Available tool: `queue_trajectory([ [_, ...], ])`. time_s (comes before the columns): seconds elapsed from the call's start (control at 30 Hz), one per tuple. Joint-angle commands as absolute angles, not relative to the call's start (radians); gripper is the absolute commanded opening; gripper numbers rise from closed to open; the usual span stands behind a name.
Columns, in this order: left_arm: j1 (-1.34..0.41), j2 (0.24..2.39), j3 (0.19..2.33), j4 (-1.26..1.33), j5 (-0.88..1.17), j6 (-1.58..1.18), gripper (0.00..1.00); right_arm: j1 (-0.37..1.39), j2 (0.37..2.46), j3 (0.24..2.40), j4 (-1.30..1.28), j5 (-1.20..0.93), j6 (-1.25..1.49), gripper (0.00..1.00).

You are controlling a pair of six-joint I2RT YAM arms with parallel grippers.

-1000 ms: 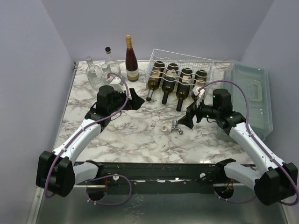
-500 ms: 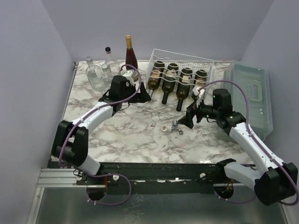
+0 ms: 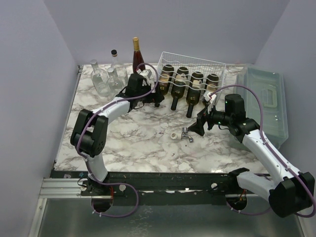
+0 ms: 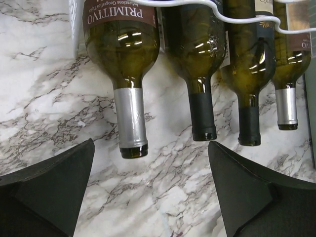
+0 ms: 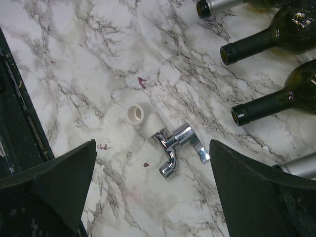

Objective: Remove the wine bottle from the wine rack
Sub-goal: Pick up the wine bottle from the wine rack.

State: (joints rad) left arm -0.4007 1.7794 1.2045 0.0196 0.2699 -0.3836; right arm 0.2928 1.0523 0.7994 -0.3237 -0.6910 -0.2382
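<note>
The white wire wine rack (image 3: pixel 193 59) stands at the back of the marble table with several dark wine bottles lying in it, necks toward me. My left gripper (image 3: pixel 154 100) is open just in front of the leftmost wine bottle (image 3: pixel 165 82). In the left wrist view that bottle's silver-foiled neck (image 4: pixel 130 118) ends just ahead of the open left gripper (image 4: pixel 150 148), nearer the left finger, and the rack's wavy wire (image 4: pixel 237 20) crosses the top. My right gripper (image 3: pixel 198 127) hangs open over a chrome tap (image 5: pixel 174 143), holding nothing.
An upright red wine bottle (image 3: pixel 136 54) and clear glass bottles (image 3: pixel 101 79) stand at the back left. A translucent lidded bin (image 3: pixel 265 101) runs along the right edge. The chrome tap with its white fitting (image 3: pixel 183 135) lies mid-table.
My left arm has swung right and forward, from in front of the clear bottles to the neck of the leftmost racked bottle. The right arm has not moved.
</note>
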Motion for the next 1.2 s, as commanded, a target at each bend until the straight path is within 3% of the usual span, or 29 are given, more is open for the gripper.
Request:
queue_trajectory([
  [0.0,-0.397,1.848,1.281,0.028,0.283,-0.425,0.98,0.288,1.029,0.792,-0.315,-0.689,-0.252,1.00],
  [0.67,-0.359,2.050,1.473,-0.091,0.405,-0.551,0.89,0.289,1.025,0.792,-0.318,-0.696,-0.250,1.00],
  [1.17,-0.350,2.121,1.555,-0.171,0.446,-0.568,0.75,0.289,1.028,0.792,-0.317,-0.696,-0.251,1.00],
])
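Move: The leftmost wine bottle, silver neck towards the robot, has its middle about 10 cm ahead of the left hand, 4 cm right and 6 cm below. The next black-necked bottle's middle is about 9 cm ahead, 13 cm right and 6 cm below; the standing red bottle is roughly 14 cm ahead and 11 cm left, at about hand height. From the right hand the leftmost bottle lies some 24 cm ahead, 22 cm left and 10 cm below. The left hand sinks about 5 cm and eases forward over the silver neck, tipping down, fingers starting to close. ##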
